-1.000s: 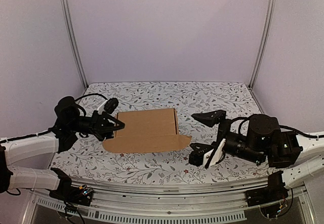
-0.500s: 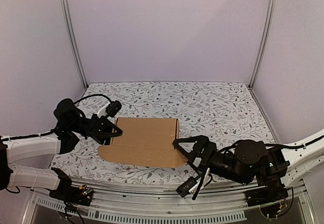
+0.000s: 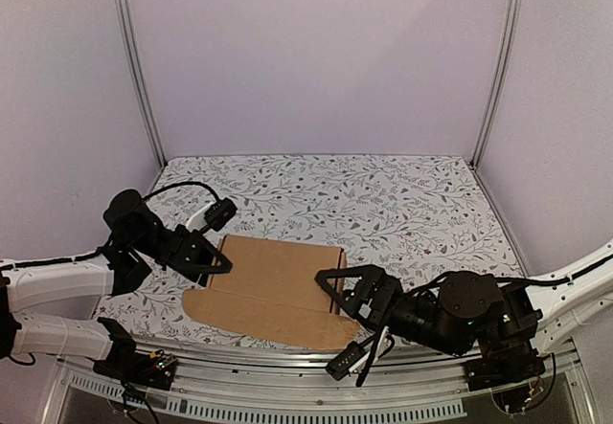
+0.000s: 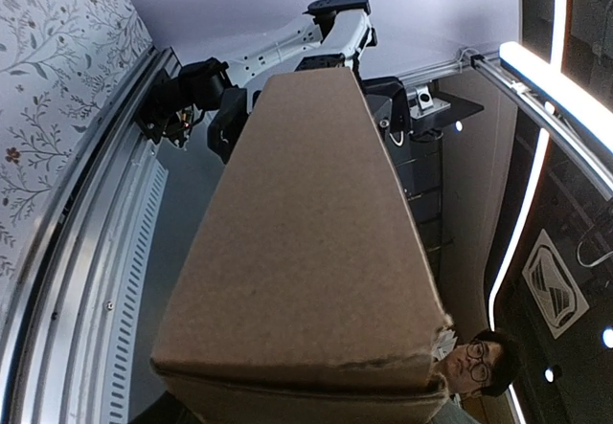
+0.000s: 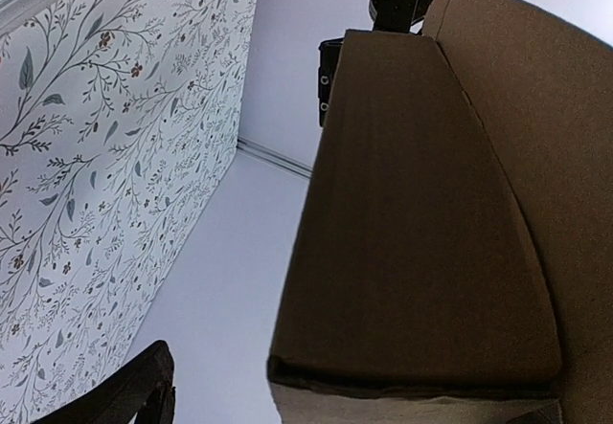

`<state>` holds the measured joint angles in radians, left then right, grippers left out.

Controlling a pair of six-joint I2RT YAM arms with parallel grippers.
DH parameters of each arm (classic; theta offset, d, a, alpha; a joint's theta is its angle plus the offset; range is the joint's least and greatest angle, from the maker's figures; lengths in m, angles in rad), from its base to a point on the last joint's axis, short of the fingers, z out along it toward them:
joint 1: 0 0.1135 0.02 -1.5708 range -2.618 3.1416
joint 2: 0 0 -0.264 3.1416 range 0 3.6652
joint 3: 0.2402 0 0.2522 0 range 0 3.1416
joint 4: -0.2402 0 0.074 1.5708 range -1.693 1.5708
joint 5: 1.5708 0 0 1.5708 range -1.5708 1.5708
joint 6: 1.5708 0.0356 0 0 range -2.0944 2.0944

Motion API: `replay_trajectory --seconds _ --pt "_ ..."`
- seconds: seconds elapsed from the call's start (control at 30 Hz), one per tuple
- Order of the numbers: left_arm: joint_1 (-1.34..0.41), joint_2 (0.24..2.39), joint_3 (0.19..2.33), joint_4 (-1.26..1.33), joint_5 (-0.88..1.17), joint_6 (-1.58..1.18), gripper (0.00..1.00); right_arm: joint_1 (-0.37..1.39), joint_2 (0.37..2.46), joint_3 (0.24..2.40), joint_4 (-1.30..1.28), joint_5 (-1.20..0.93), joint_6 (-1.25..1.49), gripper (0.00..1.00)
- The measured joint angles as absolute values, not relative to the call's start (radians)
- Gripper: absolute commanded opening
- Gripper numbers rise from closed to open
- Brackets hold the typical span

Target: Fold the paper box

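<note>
The paper box [image 3: 273, 280] is a brown cardboard box with a rounded flap at its near left, held slightly tilted in the air above the table's front. My left gripper [image 3: 212, 242] is shut on its left edge, one finger above and one below. In the left wrist view the paper box [image 4: 306, 233] fills the middle and hides the fingers. My right gripper [image 3: 341, 321] stands wide open at the box's right end, its fingers either side of that edge without touching. In the right wrist view the paper box [image 5: 421, 223] looms close, with one dark fingertip [image 5: 144, 390] far to its left.
A floral cloth [image 3: 383, 194] covers the table. White walls and aluminium posts [image 3: 134, 60] close the back and sides. A metal rail [image 3: 287, 371] runs along the front edge, just under the right gripper. A person [image 4: 479, 362] sits beyond the front edge.
The right arm swung in from the right side, down to the box's right end at the front edge. The left gripper shifted toward the front, turning and dragging the box with it.
</note>
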<state>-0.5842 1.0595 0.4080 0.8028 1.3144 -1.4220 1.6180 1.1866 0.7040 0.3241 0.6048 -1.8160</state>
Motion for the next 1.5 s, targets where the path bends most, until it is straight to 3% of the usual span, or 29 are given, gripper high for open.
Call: replay_trajectory --seconds 0.13,0.83,1.03,1.27,1.37,1.4,1.5 --pt "-0.601 1.055 0.408 0.784 1.321 -1.401 0.00 1.638 1.186 0.717 0.334 0.606 -1.822 0.94" --pt "-0.647 1.045 0.408 0.760 1.329 -1.354 0.00 1.707 1.164 0.718 0.345 0.637 -1.821 0.49" --pt "-0.648 1.045 0.409 0.733 1.331 -1.326 0.03 1.712 1.164 0.718 0.345 0.643 -1.823 0.44" --pt "-0.648 1.038 0.423 0.665 1.332 -1.267 0.39 1.714 1.166 0.718 0.345 0.649 -1.822 0.42" --pt "-0.648 1.022 0.439 0.592 1.327 -1.219 0.92 1.715 1.166 0.718 0.346 0.653 -1.813 0.42" --pt "-0.650 1.012 0.449 0.549 1.322 -1.187 0.98 1.715 1.166 0.718 0.347 0.657 -1.806 0.42" --pt "-0.650 0.979 0.495 0.369 1.297 -1.074 1.00 1.715 1.166 0.715 0.351 0.674 -1.775 0.42"
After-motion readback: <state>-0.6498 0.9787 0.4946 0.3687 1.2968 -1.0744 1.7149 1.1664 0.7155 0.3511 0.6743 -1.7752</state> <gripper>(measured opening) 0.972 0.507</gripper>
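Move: The paper box hangs in the air, its left end already gripped by the left hand. The right hand's open fingers already straddle the box's right end, roughly 2 cm back and 1 cm left of the hand point, about level. From the right hand, the open lid flap lies some 6 cm back and 12 cm left. From the left hand, the box's right end is about 4 cm back and 21 cm right, near level. Backward by about 3 cm and up some 2 cm, the right hand settles around the box's right end, its fingers closing from wide to half open until they pinch the cardboard. The left hand keeps its grip while easing back about 2 cm with a slight clockwise turn, then opens its fingers wide at the very end and lets go without withdrawing. ##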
